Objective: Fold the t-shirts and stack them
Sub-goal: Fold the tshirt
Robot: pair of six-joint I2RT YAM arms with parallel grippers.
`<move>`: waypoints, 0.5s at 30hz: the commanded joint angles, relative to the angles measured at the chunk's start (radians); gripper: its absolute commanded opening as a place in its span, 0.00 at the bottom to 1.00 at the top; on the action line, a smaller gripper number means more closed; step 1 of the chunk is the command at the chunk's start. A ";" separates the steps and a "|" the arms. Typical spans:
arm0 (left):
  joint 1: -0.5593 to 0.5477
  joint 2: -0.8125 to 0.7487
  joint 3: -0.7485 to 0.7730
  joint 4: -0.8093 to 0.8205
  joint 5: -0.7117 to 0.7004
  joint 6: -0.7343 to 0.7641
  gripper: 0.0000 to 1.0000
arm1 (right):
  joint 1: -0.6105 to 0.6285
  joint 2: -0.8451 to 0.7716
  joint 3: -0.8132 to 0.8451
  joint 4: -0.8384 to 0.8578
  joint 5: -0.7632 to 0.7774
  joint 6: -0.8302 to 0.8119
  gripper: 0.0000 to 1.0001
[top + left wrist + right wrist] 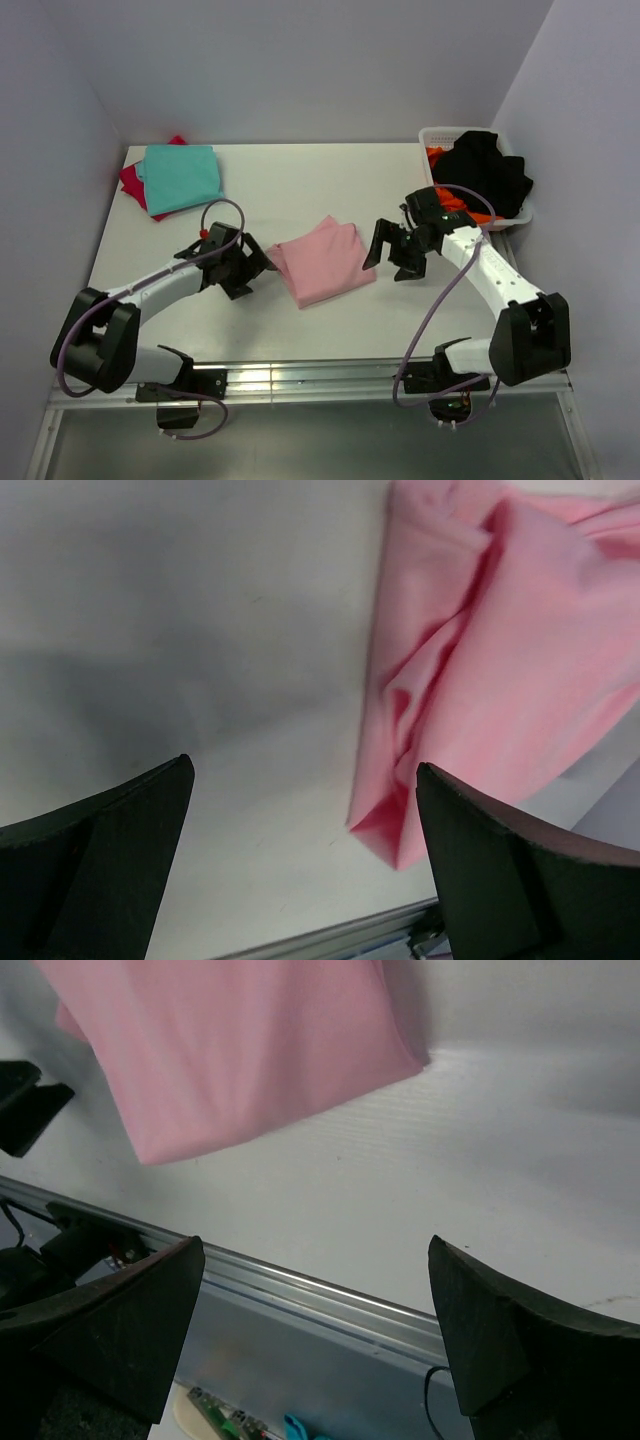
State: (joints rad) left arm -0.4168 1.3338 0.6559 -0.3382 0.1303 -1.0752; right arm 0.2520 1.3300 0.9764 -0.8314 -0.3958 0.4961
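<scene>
A folded light pink t-shirt [321, 259] lies in the middle of the white table [300, 185]. My left gripper [252, 268] stands open just left of it, and in the left wrist view the pink t-shirt [500, 650] shows a creased corner near the right finger, nothing between the fingers. My right gripper [392, 254] stands open just right of the shirt, apart from it. In the right wrist view the pink t-shirt [240, 1050] lies beyond the empty fingers. A folded teal t-shirt [182, 177] rests on a red one [133, 184] at the back left.
A white basket [431, 140] at the back right holds black [485, 170] and orange clothes. The table's metal front rail [320, 375] runs along the near edge. Grey walls close in left, back and right.
</scene>
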 commanded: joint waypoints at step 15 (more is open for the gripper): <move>-0.135 0.286 0.028 0.426 -0.060 -0.146 0.99 | -0.063 -0.161 -0.025 -0.173 0.120 -0.080 1.00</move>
State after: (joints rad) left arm -0.5251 1.5391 0.6807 0.0574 0.0731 -1.2064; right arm 0.1989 1.1915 0.9340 -0.9783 -0.2970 0.4351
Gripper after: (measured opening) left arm 0.994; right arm 0.999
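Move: The folded pink t-shirt lies low to my left hand's right, its middle about 17 cm right, 4 cm ahead and 4 cm below; its far-left corner is closest, some 8 cm ahead and 3 cm right. The teal shirt on the stack is roughly 27 cm ahead and 20 cm left, and the table's near rail about 20 cm straight back. From my right hand the t-shirt's middle is about 17 cm left, 5 cm ahead and 10 cm down. Staying low and wide open, I slide my left hand right and forward, about 8 cm in all, until its spread fingers straddle the t-shirt's left edge and one fingertip comes up against the cloth; the wrist tilts some 10 degrees, swinging the fingertips forward. My right hand, open and empty, backs off about 5 cm to the right and back, away from the shirt. ##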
